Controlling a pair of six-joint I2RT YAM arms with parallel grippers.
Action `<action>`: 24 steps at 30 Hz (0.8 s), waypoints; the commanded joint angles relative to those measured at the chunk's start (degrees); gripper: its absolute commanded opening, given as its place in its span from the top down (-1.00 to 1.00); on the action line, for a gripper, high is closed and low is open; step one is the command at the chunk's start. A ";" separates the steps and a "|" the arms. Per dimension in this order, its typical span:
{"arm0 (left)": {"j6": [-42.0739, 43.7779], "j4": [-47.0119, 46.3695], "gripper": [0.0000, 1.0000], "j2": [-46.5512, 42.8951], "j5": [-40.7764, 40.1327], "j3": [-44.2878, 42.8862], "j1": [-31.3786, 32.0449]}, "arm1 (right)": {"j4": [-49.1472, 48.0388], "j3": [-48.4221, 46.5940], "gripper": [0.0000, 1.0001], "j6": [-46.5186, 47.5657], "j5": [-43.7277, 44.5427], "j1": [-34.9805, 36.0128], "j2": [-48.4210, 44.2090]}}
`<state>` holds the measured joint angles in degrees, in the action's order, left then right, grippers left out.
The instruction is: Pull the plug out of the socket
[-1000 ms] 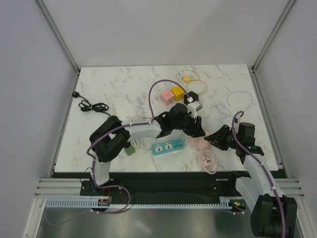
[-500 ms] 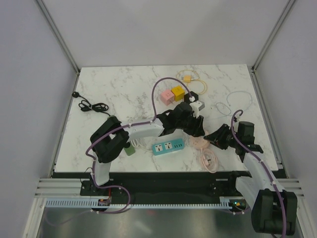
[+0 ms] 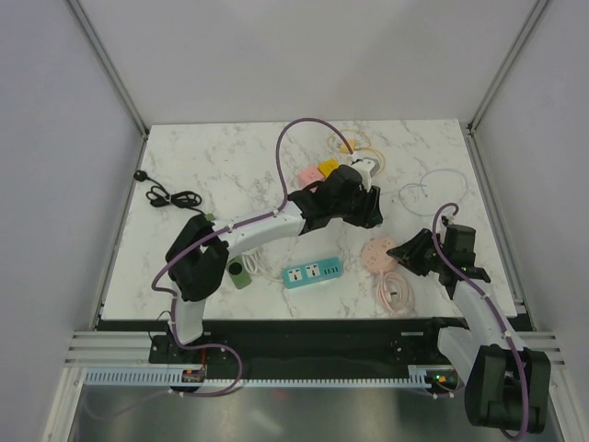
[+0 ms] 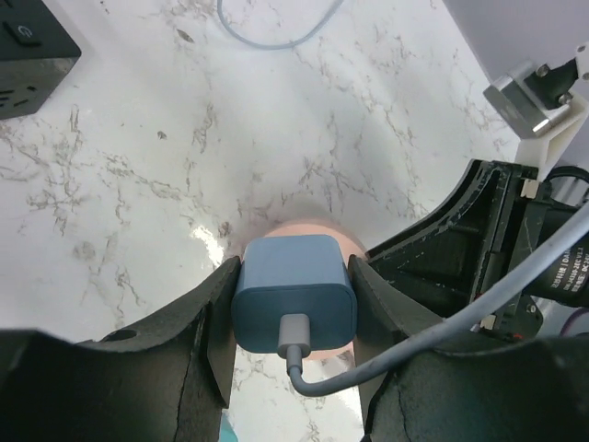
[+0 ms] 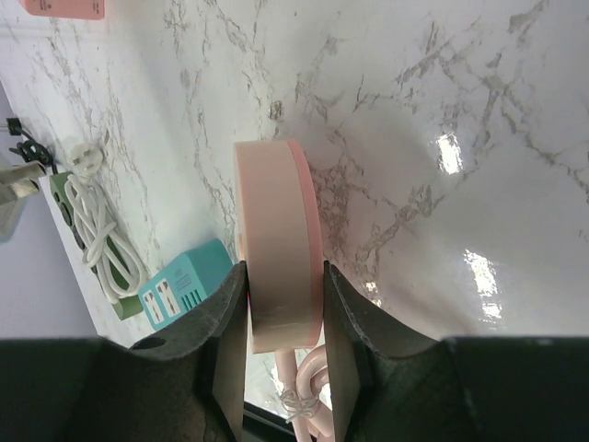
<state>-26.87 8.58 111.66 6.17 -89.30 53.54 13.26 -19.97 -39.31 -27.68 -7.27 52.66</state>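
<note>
My left gripper (image 4: 294, 281) is shut on the blue plug (image 4: 294, 295), a square charger block with a grey cable (image 4: 433, 341) running off to the right. In the top view the left gripper (image 3: 366, 212) is raised near the table's middle back, and the plug is hidden under it. The round pink socket (image 5: 276, 267) stands on edge between the fingers of my right gripper (image 5: 281, 276), which is shut on it. In the top view the socket (image 3: 375, 255) sits a little nearer than the left gripper, apart from it. A pink blur shows behind the plug.
A teal power strip (image 3: 313, 273) and a green strip (image 3: 239, 274) lie near the front. The socket's coiled pink cord (image 3: 391, 293) trails toward the near edge. Pink (image 3: 308, 173) and yellow (image 3: 327, 168) cube sockets, a yellow cable (image 3: 354, 145), a pale loop (image 3: 433, 184) and a black cable (image 3: 170, 196) lie further back.
My left gripper has lifted and moved toward the back with the plug, away from the pink socket. The right gripper has kept hold of the socket, which now shows uncovered.
</note>
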 commanded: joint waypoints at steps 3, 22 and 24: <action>3.93 4.87 0.96 -2.41 -6.09 -0.44 1.22 | 3.71 0.72 1.00 2.66 9.14 -0.20 0.07; 17.54 24.81 0.95 3.29 -18.38 -10.80 -5.99 | 4.50 -1.65 0.84 5.21 5.45 -0.20 1.65; 19.65 26.31 0.95 5.75 -19.18 -13.44 -7.04 | 4.50 -1.57 0.78 5.47 5.27 -0.29 1.74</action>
<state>-13.96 31.22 114.45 -8.93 -98.15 47.79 13.67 -21.12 -37.60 -27.20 -7.29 53.36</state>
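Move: The blue plug, already off the pink round socket, is in the left hand. The pink cube, the seeming destination, lies roughly 15 cm ahead and 14 cm left of that hand, the yellow cube about 18 ahead and 10 left, the black cube 14 ahead and 2 left, all some 14 cm lower. The socket is about 2 cm back, 4 right and 9 below. From the right hand, the pink cube is around 21 cm ahead and 22 left. The blue plug, still pinched in the left fingers, is carried away from the pink round socket towards the pink cube: first a short dip, then a quickening sweep about 10 cm left and 6 forward, ending some 3 cm lower. The wrist rolls about 25 degrees, pointing the fingers more steeply down. The right hand stays in place and keeps its hold on the socket. ##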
